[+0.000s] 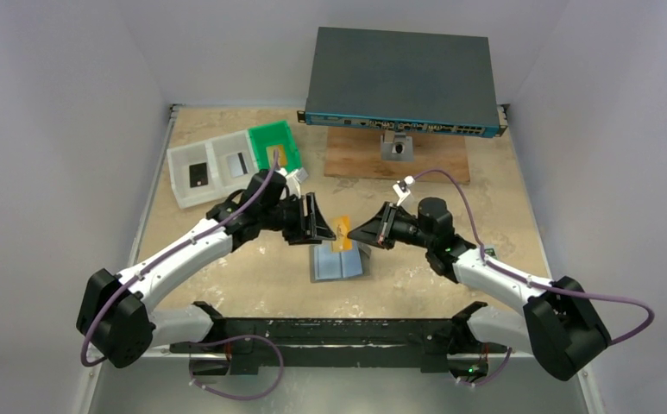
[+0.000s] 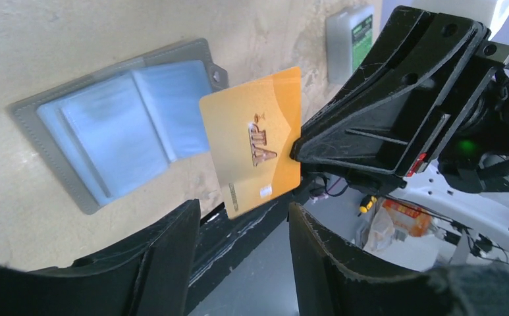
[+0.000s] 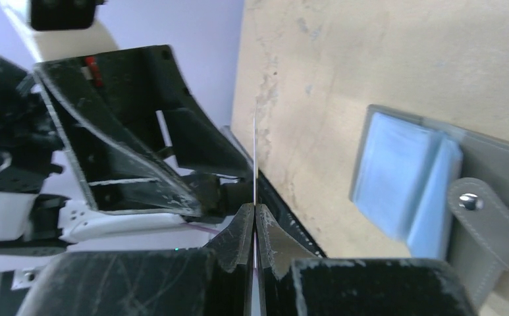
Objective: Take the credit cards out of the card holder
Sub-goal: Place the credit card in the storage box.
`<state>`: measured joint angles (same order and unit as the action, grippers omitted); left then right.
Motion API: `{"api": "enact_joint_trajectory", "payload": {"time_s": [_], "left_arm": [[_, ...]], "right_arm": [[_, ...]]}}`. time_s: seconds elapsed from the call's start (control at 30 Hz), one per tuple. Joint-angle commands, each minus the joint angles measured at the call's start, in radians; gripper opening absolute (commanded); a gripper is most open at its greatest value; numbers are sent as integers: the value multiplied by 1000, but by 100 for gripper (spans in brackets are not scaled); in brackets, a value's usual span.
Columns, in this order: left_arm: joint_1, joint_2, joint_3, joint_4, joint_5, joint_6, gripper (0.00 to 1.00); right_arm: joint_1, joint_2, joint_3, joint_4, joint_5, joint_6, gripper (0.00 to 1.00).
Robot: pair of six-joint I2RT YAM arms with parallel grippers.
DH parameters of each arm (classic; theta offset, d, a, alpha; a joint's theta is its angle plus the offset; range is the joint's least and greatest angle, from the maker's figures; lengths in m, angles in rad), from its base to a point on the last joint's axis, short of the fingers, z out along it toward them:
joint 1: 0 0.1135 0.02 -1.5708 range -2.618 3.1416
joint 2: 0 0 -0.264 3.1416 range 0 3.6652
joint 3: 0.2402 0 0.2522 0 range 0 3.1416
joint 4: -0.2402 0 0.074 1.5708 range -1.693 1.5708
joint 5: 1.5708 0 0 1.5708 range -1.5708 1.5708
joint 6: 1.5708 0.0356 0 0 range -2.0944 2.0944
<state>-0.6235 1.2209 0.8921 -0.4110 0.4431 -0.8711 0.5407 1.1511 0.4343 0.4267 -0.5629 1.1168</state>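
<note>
The card holder [image 1: 338, 264] lies open on the table, its grey border [image 2: 41, 115] framing bluish clear pockets [image 2: 120, 125]. A gold credit card [image 2: 255, 145] marked VIP hangs in the air above it. My right gripper [image 1: 355, 233] is shut on the card's edge, and in the right wrist view the card [image 3: 256, 151] shows edge-on between the pinched jaws of that gripper [image 3: 255, 214]. My left gripper [image 2: 243, 217] is open, and the card's lower corner sits just beyond its fingertips without touching them. In the top view the left gripper [image 1: 326, 227] faces the right one across the card [image 1: 343, 233].
A white tray [image 1: 183, 191] at the back left holds a black card [image 1: 198, 175] and a silver card [image 1: 236, 162]. A green tray [image 1: 269, 136] stands beside it. A large dark grey box with ports [image 1: 399, 82] and a wooden board [image 1: 433, 159] are at the back.
</note>
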Motion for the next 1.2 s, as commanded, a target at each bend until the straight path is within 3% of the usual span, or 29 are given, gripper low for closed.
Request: {"api": "enact_joint_trajectory", "payload": {"time_s": [0.0,0.27,0.4,0.5,0.6,0.63,0.67,0.7,0.83,0.87,1.0,1.17], "left_arm": [[10,-3,-41,152,141,-23,52],[10,-1,-72,272,192,-86,49],[11,1,-89,333,210,-124,32],[10,4,-97,353,215,-138,3],[11,-4,-97,323,192,-127,0],[11,-12,-95,303,174,-119,0],[11,-26,-92,277,137,-108,0],[14,-36,-88,244,108,-96,0],[68,-72,-73,143,28,-65,0],[87,-79,-58,105,1,-42,0],[180,-65,35,-48,-126,37,0],[308,42,175,-102,-217,96,0]], "right_arm": [[-4,-19,23,139,-89,90,0],[-5,-17,39,148,-110,106,0],[-5,-14,42,145,-108,100,0],[-5,-18,53,113,-89,78,0],[-5,-29,85,17,-60,15,2],[-5,-35,101,-29,-42,-17,16],[-4,-46,118,-107,-16,-51,43],[-4,-62,136,-163,9,-84,59],[-4,-105,201,-334,103,-190,94],[-4,-115,211,-364,129,-209,98],[-4,-160,236,-456,206,-245,99],[-4,-233,239,-528,291,-267,99]]}}
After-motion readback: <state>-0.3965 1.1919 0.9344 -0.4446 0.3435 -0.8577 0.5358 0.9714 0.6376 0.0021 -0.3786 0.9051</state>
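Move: The credit card, pinched by the right fingers along one long edge, stands with its middle about 4 cm right of the open left hand, 2 cm back and 1 cm lower; from the right hand its middle is about 2 cm to the left, level with it. Under it the open card holder lies some 15 cm below the left hand, 3 cm to its right and 1 cm back. The storage box's green bin is about 33 cm ahead of the left hand, 14 cm left and 15 cm down. The left fingers shut on the free side of the held card after edging about 2 cm right, while the right hand keeps its pinch and eases slightly up; then the right fingers open wide and let go, that hand backing off up and to its right. The left hand, keeping its grip, swings forward and left towards the storage box, 7 or 8 cm each way, turning some 20 degrees counter-clockwise. ##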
